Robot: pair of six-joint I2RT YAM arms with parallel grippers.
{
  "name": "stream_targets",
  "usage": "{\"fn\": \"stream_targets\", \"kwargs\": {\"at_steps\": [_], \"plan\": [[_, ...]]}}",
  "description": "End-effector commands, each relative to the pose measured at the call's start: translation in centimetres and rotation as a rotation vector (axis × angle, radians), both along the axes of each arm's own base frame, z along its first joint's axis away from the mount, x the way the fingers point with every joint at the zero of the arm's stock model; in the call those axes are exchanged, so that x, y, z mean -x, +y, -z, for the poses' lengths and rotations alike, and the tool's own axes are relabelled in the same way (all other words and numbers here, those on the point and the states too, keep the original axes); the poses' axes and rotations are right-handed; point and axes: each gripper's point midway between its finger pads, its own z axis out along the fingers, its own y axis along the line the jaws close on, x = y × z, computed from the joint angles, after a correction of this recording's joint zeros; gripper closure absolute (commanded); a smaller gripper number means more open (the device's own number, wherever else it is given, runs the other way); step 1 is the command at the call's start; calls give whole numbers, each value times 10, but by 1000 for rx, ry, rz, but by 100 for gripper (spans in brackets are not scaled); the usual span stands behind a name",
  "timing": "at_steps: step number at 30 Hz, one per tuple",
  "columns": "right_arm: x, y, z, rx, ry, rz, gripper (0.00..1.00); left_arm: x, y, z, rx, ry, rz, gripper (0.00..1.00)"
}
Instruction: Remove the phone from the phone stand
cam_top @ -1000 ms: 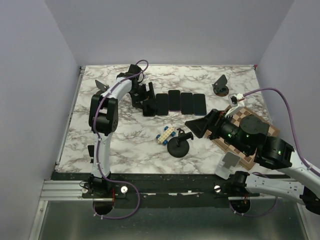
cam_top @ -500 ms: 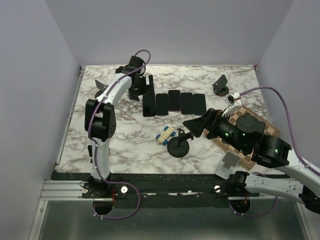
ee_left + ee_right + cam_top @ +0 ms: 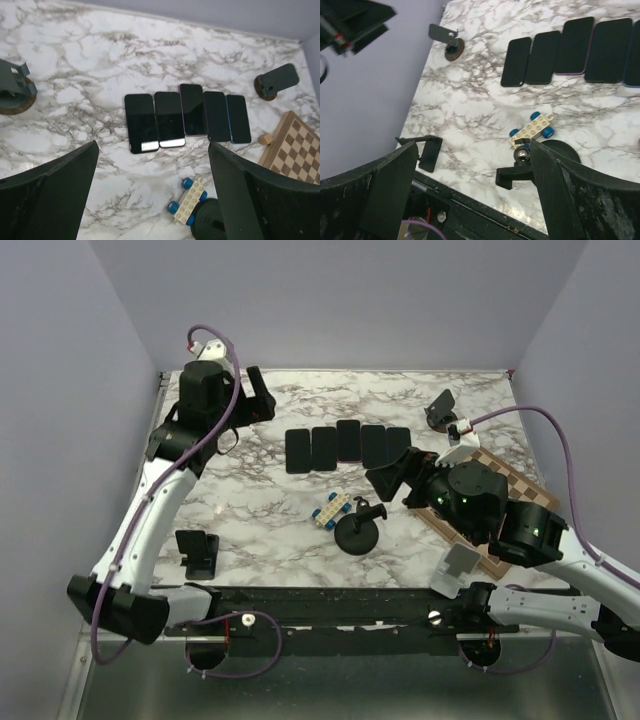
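Several dark phones [image 3: 348,445] lie flat, side by side, in a row at the table's middle, also in the left wrist view [image 3: 185,120] and the right wrist view [image 3: 570,50]. No phone sits on any stand that I see. A black round-base phone stand [image 3: 358,530] with a ball joint [image 3: 520,167] stands empty in front of the row. My left gripper [image 3: 258,398] hangs open high over the back left, its fingers wide [image 3: 155,200]. My right gripper [image 3: 390,478] is open above the black stand [image 3: 475,195], holding nothing.
Other empty stands: back right [image 3: 440,410], front left [image 3: 197,552], back left [image 3: 12,92]. A white and blue toy brick car [image 3: 332,510] lies beside the black stand. A wooden chessboard [image 3: 500,500] lies at the right, a white piece [image 3: 460,565] at its near corner.
My left gripper has left the leftmost phone and risen back to the left. My right gripper has edged a little further back. The phones have not moved.
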Motion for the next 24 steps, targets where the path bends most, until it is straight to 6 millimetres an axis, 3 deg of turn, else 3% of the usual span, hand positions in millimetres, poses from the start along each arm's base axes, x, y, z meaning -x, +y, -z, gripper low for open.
{"fn": "stream_targets", "kwargs": {"at_steps": [1, 7, 12, 18, 24], "plan": [[-16, -27, -5, 45, -30, 163, 0, 20, 9, -66, 33, -323, 3, 2], [-24, -54, -16, 29, -90, 286, 0, 89, 23, -134, 77, -696, 65, 1], [-25, -72, -38, -5, -179, 327, 0, 141, 48, -166, 91, -947, 16, 1], [-21, -101, -60, -49, -254, 395, 0, 175, 77, -178, 102, -1084, -98, 1], [-12, -123, -67, -120, -308, 415, 0, 185, 94, -178, 120, -1118, -176, 1]]}}
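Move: The leftmost phone, just laid flat in the row of five, lies some 6 cm ahead of the left hand, 8 cm to its right and 28 cm below. The next phone is level with that one and 8 cm farther right, the empty left stand about 13 cm ahead of the hand and 21 cm to its left, and the toy car some 12 cm back and 20 cm right. From the right hand, the same leftmost phone lies about 24 cm ahead, 25 cm left and 30 cm down. With its fingers empty and still wide open, the left hand withdraws from the finished row of phones, going back and up by nearly 20 cm each while drifting left, and its fingers tilt up by some 60 degrees until they point above the table. Meanwhile the right hand, also open and empty, swings about 10 cm to the right and then also rises, away from the phones and the near empty stand, turning clockwise and tipping its fingers up a little; neither hand touches anything. ##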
